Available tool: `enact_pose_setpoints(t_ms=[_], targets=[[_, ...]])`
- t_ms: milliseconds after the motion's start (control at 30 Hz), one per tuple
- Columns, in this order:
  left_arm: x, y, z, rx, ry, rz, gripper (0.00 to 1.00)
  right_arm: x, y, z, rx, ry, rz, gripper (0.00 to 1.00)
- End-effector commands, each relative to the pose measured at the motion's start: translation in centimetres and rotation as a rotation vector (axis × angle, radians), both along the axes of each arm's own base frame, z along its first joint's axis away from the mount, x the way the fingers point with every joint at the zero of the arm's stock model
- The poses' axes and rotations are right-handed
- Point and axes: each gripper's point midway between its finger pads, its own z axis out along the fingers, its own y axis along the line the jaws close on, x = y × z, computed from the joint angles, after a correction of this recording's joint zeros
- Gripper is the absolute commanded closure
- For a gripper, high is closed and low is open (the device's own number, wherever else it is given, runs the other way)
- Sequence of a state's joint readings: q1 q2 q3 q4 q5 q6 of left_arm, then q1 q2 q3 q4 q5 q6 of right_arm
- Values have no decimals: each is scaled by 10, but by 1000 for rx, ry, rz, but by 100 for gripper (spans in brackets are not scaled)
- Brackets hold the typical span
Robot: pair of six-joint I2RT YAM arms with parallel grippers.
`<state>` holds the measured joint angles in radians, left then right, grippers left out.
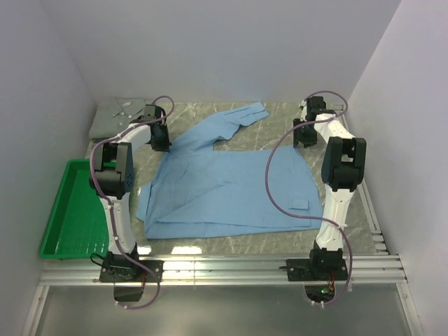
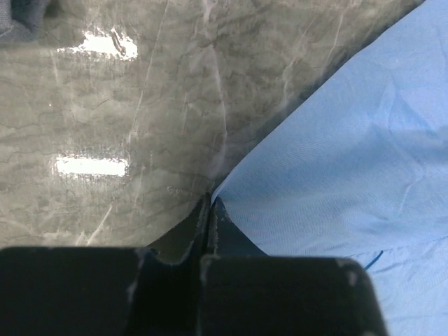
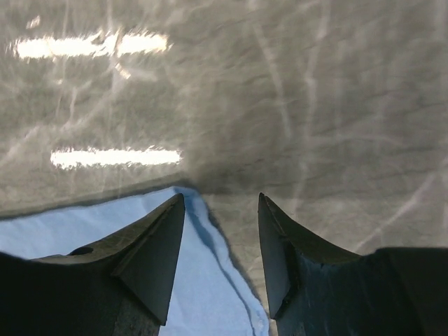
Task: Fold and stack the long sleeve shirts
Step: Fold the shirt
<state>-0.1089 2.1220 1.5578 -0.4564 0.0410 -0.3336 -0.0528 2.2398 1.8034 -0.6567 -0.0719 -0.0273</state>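
Observation:
The light blue shirt [image 1: 231,189] lies spread on the marble table, one sleeve reaching to the back. The pale grey-green shirt [image 1: 120,112] lies folded at the back left corner. My left gripper [image 1: 162,140] is at the blue shirt's upper left edge. In the left wrist view it [image 2: 210,203] is shut, its tips on the edge of the blue cloth [image 2: 350,140], which stands slightly off the table. My right gripper [image 1: 302,136] is at the shirt's upper right corner. In the right wrist view it [image 3: 220,203] is open, straddling the cloth's edge [image 3: 210,294].
A green plastic tray [image 1: 66,210] sits at the left edge of the table [image 1: 280,119]. White walls close in on the left, back and right. Metal rails run along the near edge by the arm bases.

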Motion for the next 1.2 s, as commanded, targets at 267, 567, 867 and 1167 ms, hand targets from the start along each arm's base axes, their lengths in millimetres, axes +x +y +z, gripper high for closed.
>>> enact_pose_setpoints(t_ms=[267, 567, 867, 1167], targets=[[-4, -1, -23, -4, 39, -20, 100, 9, 50, 2, 24, 3, 211, 46], [-8, 6, -33, 6, 57, -4, 100, 5, 44, -8, 4, 34, 194, 55], [-7, 13, -28, 21, 36, -10, 99, 7, 30, 4, -69, 10, 164, 100], [0, 19, 13, 7, -85, -14, 100, 19, 24, 59, -90, -147, 100, 100]])
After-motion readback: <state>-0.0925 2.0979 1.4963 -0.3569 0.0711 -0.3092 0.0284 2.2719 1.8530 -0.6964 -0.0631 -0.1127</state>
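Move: The shirt's far right corner lies about 3 cm to the left of the open right hand, level with it fore and aft and about 1 cm below. From this hand, the end of the outstretched sleeve is some 14 cm ahead and 19 cm to the left; the small square patch on the shirt is about 24 cm back and 7 cm to the left. For the left hand, the same corner lies roughly 52 cm to the right, nearly level. The shirt's far right corner is what the right hand goes for: still open, it slides left about 5 cm and sinks 1 cm, turning some 10 degrees counter-clockwise, then shuts fully and pinches the corner while easing 1 cm back right. The left hand stays nearly in place, fingers still shut on the far left shoulder edge. ##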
